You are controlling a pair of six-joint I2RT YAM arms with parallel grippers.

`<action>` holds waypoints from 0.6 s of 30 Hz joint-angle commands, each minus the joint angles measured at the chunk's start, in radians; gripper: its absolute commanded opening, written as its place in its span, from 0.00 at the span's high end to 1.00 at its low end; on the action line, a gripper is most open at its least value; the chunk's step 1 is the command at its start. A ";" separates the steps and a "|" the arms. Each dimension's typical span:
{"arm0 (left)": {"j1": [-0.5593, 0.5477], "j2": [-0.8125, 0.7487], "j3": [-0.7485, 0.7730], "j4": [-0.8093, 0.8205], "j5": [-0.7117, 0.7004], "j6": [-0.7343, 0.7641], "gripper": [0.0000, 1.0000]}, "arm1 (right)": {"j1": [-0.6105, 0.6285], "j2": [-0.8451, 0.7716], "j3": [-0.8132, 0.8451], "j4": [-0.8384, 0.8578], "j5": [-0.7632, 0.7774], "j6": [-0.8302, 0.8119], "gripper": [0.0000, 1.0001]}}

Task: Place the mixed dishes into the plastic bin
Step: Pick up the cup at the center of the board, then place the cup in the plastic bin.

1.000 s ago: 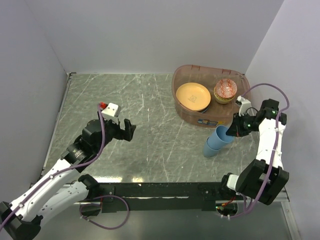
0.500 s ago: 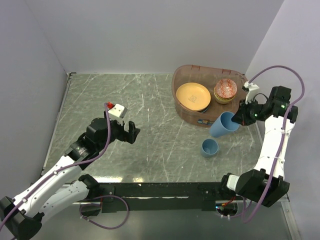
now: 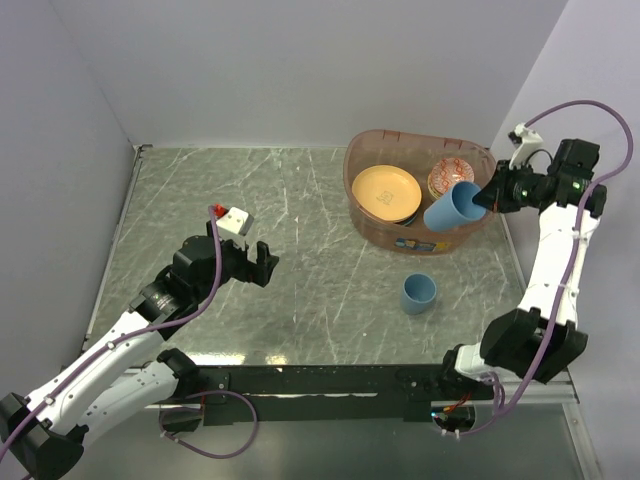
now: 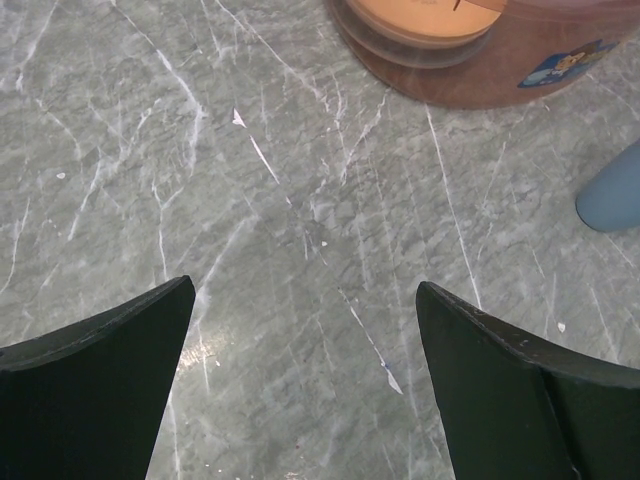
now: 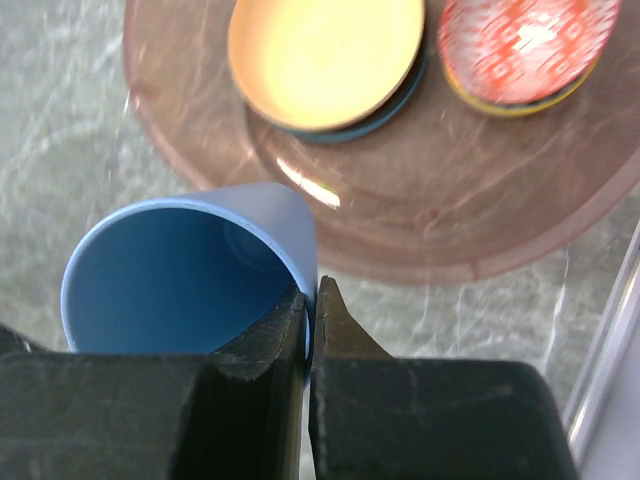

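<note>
The pinkish-brown plastic bin [image 3: 367,222] stands at the back right and holds a yellow-orange plate [image 3: 385,191] and a red-patterned bowl [image 3: 449,178]. My right gripper [image 3: 485,197] is shut on the rim of a light blue cup [image 3: 450,207], which hangs tilted over the bin's front right part. In the right wrist view the fingers [image 5: 313,312] pinch the cup's [image 5: 190,265] wall above the bin [image 5: 420,215]. A second light blue cup [image 3: 418,294] stands on the table in front of the bin. My left gripper [image 3: 250,262] is open over the table at the left, holding nothing.
The marble table [image 3: 300,220] ends in walls at the back and both sides. The black base rail [image 3: 330,380] runs along the near edge. In the left wrist view the bin [image 4: 470,80] and the standing cup [image 4: 612,192] lie ahead, far from the open fingers.
My right gripper has lifted one blue cup off the other and carried it up and back over the bin. The second cup stayed on the table. The left arm shifted slightly forward, then held still.
</note>
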 commanded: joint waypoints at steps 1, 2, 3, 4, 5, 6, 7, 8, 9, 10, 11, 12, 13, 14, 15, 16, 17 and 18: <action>0.002 -0.001 0.016 0.018 -0.024 0.019 0.01 | 0.008 0.066 0.061 0.194 0.002 0.170 1.00; 0.003 0.001 0.016 0.015 -0.027 0.019 0.01 | 0.010 0.079 0.066 0.214 0.015 0.183 1.00; 0.002 0.001 0.017 0.015 -0.030 0.019 0.01 | 0.010 0.089 0.066 0.254 0.021 0.214 1.00; 0.002 0.001 0.016 0.013 -0.033 0.021 0.01 | 0.010 0.114 0.066 0.270 0.022 0.225 1.00; 0.002 0.002 0.019 0.013 -0.037 0.021 0.01 | 0.014 0.126 0.069 0.283 0.036 0.236 1.00; 0.003 0.002 0.017 0.010 -0.039 0.022 0.01 | 0.017 0.140 0.071 0.306 0.045 0.249 1.00; 0.003 0.004 0.017 0.010 -0.040 0.022 0.01 | 0.022 0.166 0.071 0.314 0.057 0.254 1.00; 0.002 0.004 0.019 0.009 -0.043 0.024 0.01 | 0.027 0.180 0.075 0.320 0.080 0.256 1.00; 0.003 0.007 0.019 0.009 -0.045 0.024 0.01 | 0.037 0.194 0.078 0.330 0.097 0.257 1.00; 0.003 0.007 0.020 0.007 -0.045 0.024 0.01 | 0.042 0.221 0.080 0.334 0.113 0.257 1.00; 0.003 0.007 0.022 0.006 -0.047 0.025 0.01 | 0.047 0.234 0.086 0.336 0.125 0.254 1.00; 0.002 0.005 0.020 0.007 -0.048 0.025 0.01 | 0.059 0.247 0.091 0.334 0.155 0.250 0.99; 0.002 0.007 0.020 0.006 -0.048 0.025 0.01 | 0.065 0.275 0.095 0.333 0.168 0.245 0.99; 0.003 0.007 0.020 0.006 -0.050 0.027 0.01 | 0.071 0.287 0.104 0.331 0.179 0.240 0.98; 0.002 0.007 0.022 0.006 -0.050 0.027 0.01 | 0.076 0.299 0.109 0.330 0.203 0.233 0.97; 0.003 0.007 0.022 0.004 -0.050 0.027 0.01 | 0.091 0.322 0.111 0.328 0.219 0.228 0.96; 0.003 0.007 0.022 0.004 -0.051 0.027 0.01 | 0.097 0.333 0.114 0.327 0.232 0.223 0.96; 0.002 0.007 0.023 0.004 -0.053 0.028 0.01 | 0.106 0.353 0.115 0.325 0.245 0.214 0.95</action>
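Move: The right gripper holds the blue cup by its rim near the bin's front edge. The bin's middle lies about 15 cm ahead, 5 cm left and 22 cm below. Inside it the red bowl is some 20 cm ahead, 2 cm right and 20 cm below, the orange plate 21 cm ahead, 14 cm left and 26 cm below. The second cup stands 9 cm back, 8 cm left and 25 cm below. From the idle left hand the bin is 23 cm ahead, 40 cm right and 15 cm lower. Carry the blue cup deeper over the bin with the right gripper, fingers kept shut on its rim: go forward about 10 cm, almost level at first, then sink roughly 6 cm as you travel, drifting slightly right. Swing the hand some 10 degrees clockwise and let the fingers tip a little further down on the way. ##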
